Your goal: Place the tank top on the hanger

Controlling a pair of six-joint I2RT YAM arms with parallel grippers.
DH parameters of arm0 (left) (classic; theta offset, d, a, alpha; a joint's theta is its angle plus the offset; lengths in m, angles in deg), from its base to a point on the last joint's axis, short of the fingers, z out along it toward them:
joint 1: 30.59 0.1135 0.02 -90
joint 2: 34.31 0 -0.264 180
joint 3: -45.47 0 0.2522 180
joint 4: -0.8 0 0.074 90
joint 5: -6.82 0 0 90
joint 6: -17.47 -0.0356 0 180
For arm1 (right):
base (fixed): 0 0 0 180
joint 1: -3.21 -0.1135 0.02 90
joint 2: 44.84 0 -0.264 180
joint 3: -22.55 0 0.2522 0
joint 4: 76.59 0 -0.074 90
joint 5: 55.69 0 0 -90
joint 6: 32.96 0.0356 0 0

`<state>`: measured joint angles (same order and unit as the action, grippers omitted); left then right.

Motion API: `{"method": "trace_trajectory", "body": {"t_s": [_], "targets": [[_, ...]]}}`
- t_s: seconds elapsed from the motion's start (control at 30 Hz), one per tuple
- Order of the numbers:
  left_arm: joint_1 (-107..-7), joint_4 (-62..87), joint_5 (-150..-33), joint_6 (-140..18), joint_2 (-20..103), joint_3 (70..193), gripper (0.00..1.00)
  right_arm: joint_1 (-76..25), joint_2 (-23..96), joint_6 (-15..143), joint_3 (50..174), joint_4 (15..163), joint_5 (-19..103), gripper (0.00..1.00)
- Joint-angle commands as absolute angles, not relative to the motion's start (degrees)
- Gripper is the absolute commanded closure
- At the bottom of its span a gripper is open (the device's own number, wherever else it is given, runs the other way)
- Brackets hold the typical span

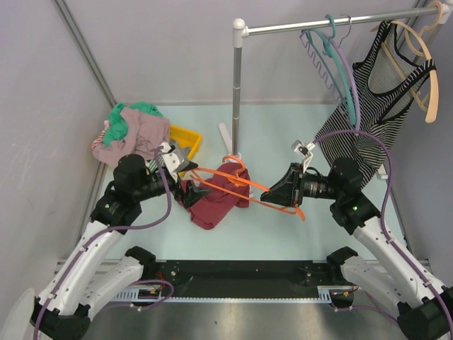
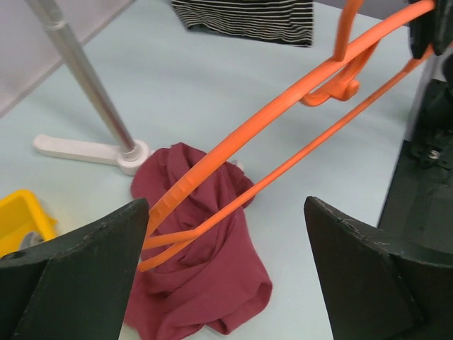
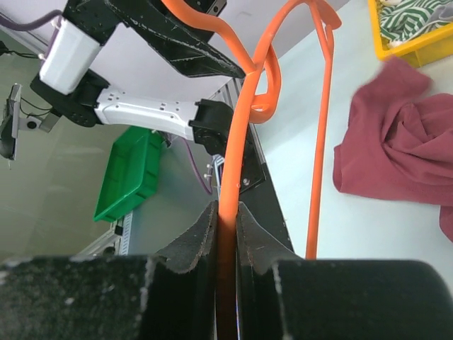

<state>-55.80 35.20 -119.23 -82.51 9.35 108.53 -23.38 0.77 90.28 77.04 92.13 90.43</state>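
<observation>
The maroon tank top point(image 1: 216, 200) lies crumpled on the table between the arms. The orange hanger point(image 1: 212, 171) is held level above it. My right gripper point(image 1: 269, 196) is shut on one shoulder arm of the hanger point(image 3: 237, 142). My left gripper point(image 1: 192, 178) is open above the tank top point(image 2: 205, 276). The hanger's other end point(image 2: 152, 237) sits beside its left finger point(image 2: 71, 269), over the fabric. In the left wrist view the gripper point(image 2: 226, 283) holds nothing. The tank top also shows in the right wrist view point(image 3: 396, 149).
A clothes rack pole point(image 1: 237, 92) with a white base point(image 2: 85, 150) stands behind the tank top. Teal point(image 1: 340, 57) and lilac point(image 1: 352, 78) hangers and a striped top point(image 1: 382, 78) on a wooden hanger hang from the rail. A yellow bin point(image 1: 187, 138) and a garment pile point(image 1: 134, 131) lie at back left.
</observation>
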Motion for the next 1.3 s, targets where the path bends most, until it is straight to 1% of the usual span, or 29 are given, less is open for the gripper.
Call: {"method": "trace_trajectory", "body": {"t_s": [0.0, 0.07, 0.1, 0.2, 0.3, 0.4, 0.53, 0.73, 0.97, 1.13, 1.23, 1.27], "targets": [[-55.5, 32.6, -110.5, -81.1, 4.8, 106.5, 0.03, -22.6, 0.7, 92.0, 77.7, 98.3, 92.5, 1.00], [-55.6, 31.9, -101.9, -74.1, 3.8, 105.4, 0.04, -22.5, 1.0, 89.8, 78.0, 96.3, 90.6, 1.00], [-55.5, 32.0, -93.2, -70.8, 3.5, 103.8, 0.05, -22.0, 1.1, 89.2, 78.3, 94.0, 89.7, 1.00], [-55.6, 33.7, -80.2, -58.7, 3.2, 99.5, 0.10, -20.2, 1.4, 88.0, 78.2, 91.5, 87.2, 1.00], [-55.6, 35.7, -74.9, -51.4, 4.1, 95.2, 0.14, -19.1, 1.7, 86.3, 78.7, 87.8, 85.5, 1.00], [-55.7, 35.7, -74.1, -47.3, 5.9, 92.0, 0.16, -18.2, 1.7, 84.9, 78.9, 84.7, 84.3, 1.00], [-55.9, 35.2, -72.0, -47.1, 11.3, 91.6, 0.17, -17.7, 0.9, 84.0, 78.5, 83.4, 83.8, 1.00], [-55.6, 26.7, -74.0, -43.9, 19.9, 87.7, 0.28, -17.8, -0.8, 85.1, 77.4, 84.1, 83.9, 1.00], [-54.8, 21.8, -72.3, -42.6, 26.9, 86.5, 0.30, -17.7, -2.2, 84.1, 77.2, 82.4, 84.4, 1.00], [-54.5, 21.0, -71.2, -43.9, 32.1, 87.7, 0.37, -17.7, -2.6, 84.2, 76.1, 82.5, 84.6, 1.00], [-54.0, 21.1, -71.2, -44.5, 34.3, 87.7, 0.44, -17.6, -3.1, 84.4, 75.9, 82.8, 84.6, 1.00], [-53.8, 21.5, -70.8, -44.8, 35.3, 87.5, 0.48, -17.7, -3.1, 84.5, 76.0, 82.9, 84.8, 1.00]]}}
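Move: The maroon tank top lies on the table some 27 cm below my left hand, its middle about 7 cm ahead and 1 cm right; its left end, my grasp spot, is roughly 6 cm ahead and 10 cm left. The orange hanger's middle is about level in height and forward reach, 12 cm right. The yellow bin sits some 21 cm ahead and 19 cm left, 25 cm down. From my right hand, the tank top is about 12 cm ahead, 14 cm left and 29 cm below. I swing my left hand left and a little forward, away from the hanger's end, then drop it steeply, some 25 cm in all, onto the tank top's left end beside the bin's near corner. The wrist turns counter-clockwise and tips the fingers forward and down as they narrow to a bit over half open. My right hand keeps its grip on the hanger, easing about 3 cm forward, down and right. ##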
